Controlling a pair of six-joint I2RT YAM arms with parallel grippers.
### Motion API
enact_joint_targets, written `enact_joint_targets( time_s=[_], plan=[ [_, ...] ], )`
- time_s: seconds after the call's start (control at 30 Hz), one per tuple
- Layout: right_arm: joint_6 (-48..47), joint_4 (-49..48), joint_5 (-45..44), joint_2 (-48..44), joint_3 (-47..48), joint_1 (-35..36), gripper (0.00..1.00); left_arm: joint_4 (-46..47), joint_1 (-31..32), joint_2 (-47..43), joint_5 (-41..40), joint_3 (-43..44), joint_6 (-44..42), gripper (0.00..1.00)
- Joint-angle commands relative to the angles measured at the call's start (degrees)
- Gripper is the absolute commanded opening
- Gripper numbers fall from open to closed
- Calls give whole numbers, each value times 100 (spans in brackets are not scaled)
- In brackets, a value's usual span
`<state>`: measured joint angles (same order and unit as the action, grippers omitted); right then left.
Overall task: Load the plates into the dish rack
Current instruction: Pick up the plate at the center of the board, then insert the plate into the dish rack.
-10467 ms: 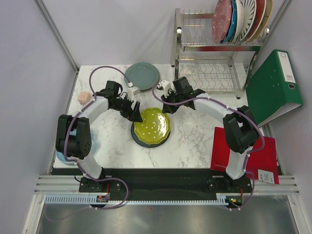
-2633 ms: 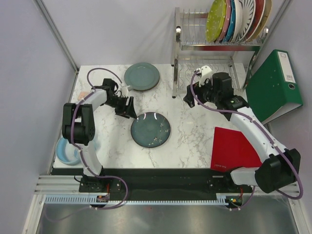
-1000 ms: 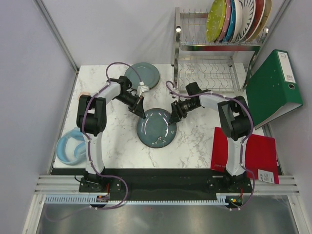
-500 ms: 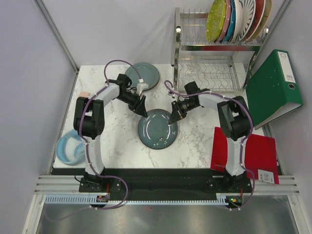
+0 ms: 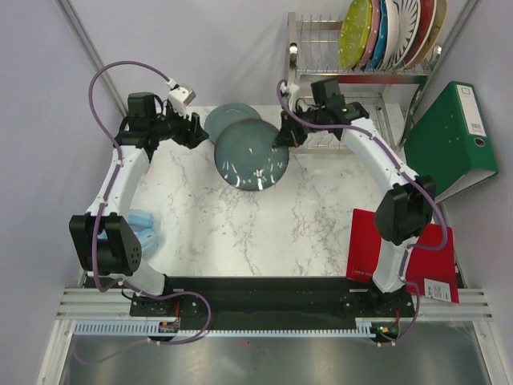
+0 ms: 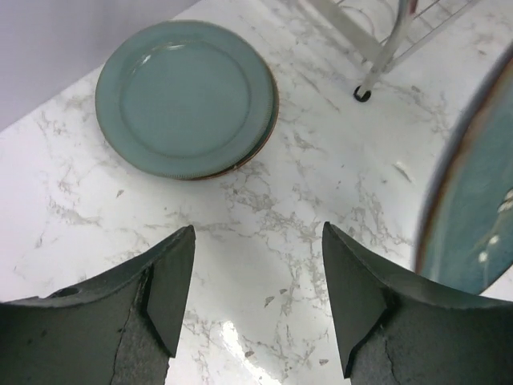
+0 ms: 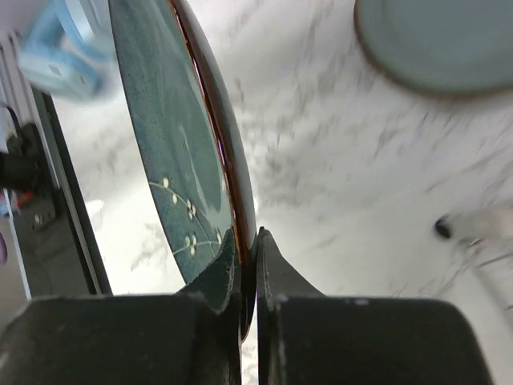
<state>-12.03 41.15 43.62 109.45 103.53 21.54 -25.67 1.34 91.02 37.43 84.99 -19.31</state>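
My right gripper (image 5: pixel 282 138) is shut on the rim of a dark teal plate with small white flowers (image 5: pixel 252 155) and holds it tilted above the table; in the right wrist view the plate (image 7: pixel 180 144) stands on edge between the jaws (image 7: pixel 248 241). My left gripper (image 5: pixel 202 136) is open and empty, just left of that plate. A grey-blue plate (image 5: pixel 228 118) lies flat at the back of the table, also in the left wrist view (image 6: pixel 187 98). The dish rack (image 5: pixel 361 76) stands at the back right with several plates (image 5: pixel 389 32) upright in its top tier.
A green binder (image 5: pixel 450 140) leans right of the rack. A red folder (image 5: pixel 401 253) lies at the front right. A light blue object (image 5: pixel 144 224) sits at the table's left edge. The rack's foot (image 6: pixel 362 94) shows in the left wrist view.
The right gripper has lifted the dark teal plate off the table and carried it back toward the rack. The left arm has pulled back to the left.
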Motion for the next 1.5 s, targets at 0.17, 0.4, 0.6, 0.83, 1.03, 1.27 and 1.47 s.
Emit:
enact_joint_targets(
  time_s=[0.17, 0.4, 0.6, 0.83, 1.03, 1.27, 1.47],
  plan=[
    [1915, -2131, -606, -538, 3015, 70, 0, 1670, 41, -155, -2026, -1292, 1139, 72],
    [1539, -4366, -3531, -837, 2981, 183, 0, 1802, 41, -243, -2302, -1547, 1579, 71],
    [-59, -5634, -6037, -680, 3032, 429, 0, 1811, 50, -304, -1924, -1731, 1878, 71],
    [-1441, -6065, -6981, -337, 3218, 421, 0, 1864, 50, -252, -1739, -1784, 2063, 72],
    [-1787, -5341, -7289, -3, 3796, 185, 0, 1934, 59, -269, -1476, -1846, 2116, 76],
    [-1225, -4292, -7323, -143, 3746, -88, 0, 2180, 68, -419, -1467, -2171, 2335, 76],
    [-950, -4123, -7930, -170, 3490, -80, 0, 2172, 85, -489, -1634, -2285, 2581, 100]
  ],
)
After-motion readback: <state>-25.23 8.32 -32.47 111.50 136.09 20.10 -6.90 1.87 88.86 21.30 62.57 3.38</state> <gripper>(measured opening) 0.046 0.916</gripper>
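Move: The right hand already pinches the dark plate; the free slot on the dish rack's upper tier lies about 17 cm ahead, 17 cm right and 22 cm above it. The yellow-green plate stands just 3 cm right of that slot, and the grey-green plate on the table is some 21 cm ahead, 15 cm left and 17 cm below the hand. From the empty left hand the slot is roughly 10 cm ahead, 40 cm right and 18 cm up. Right hand lifts the plate nearly 40 cm, turning clockwise, rightward towards the rack, then dips; left hand sinks. ##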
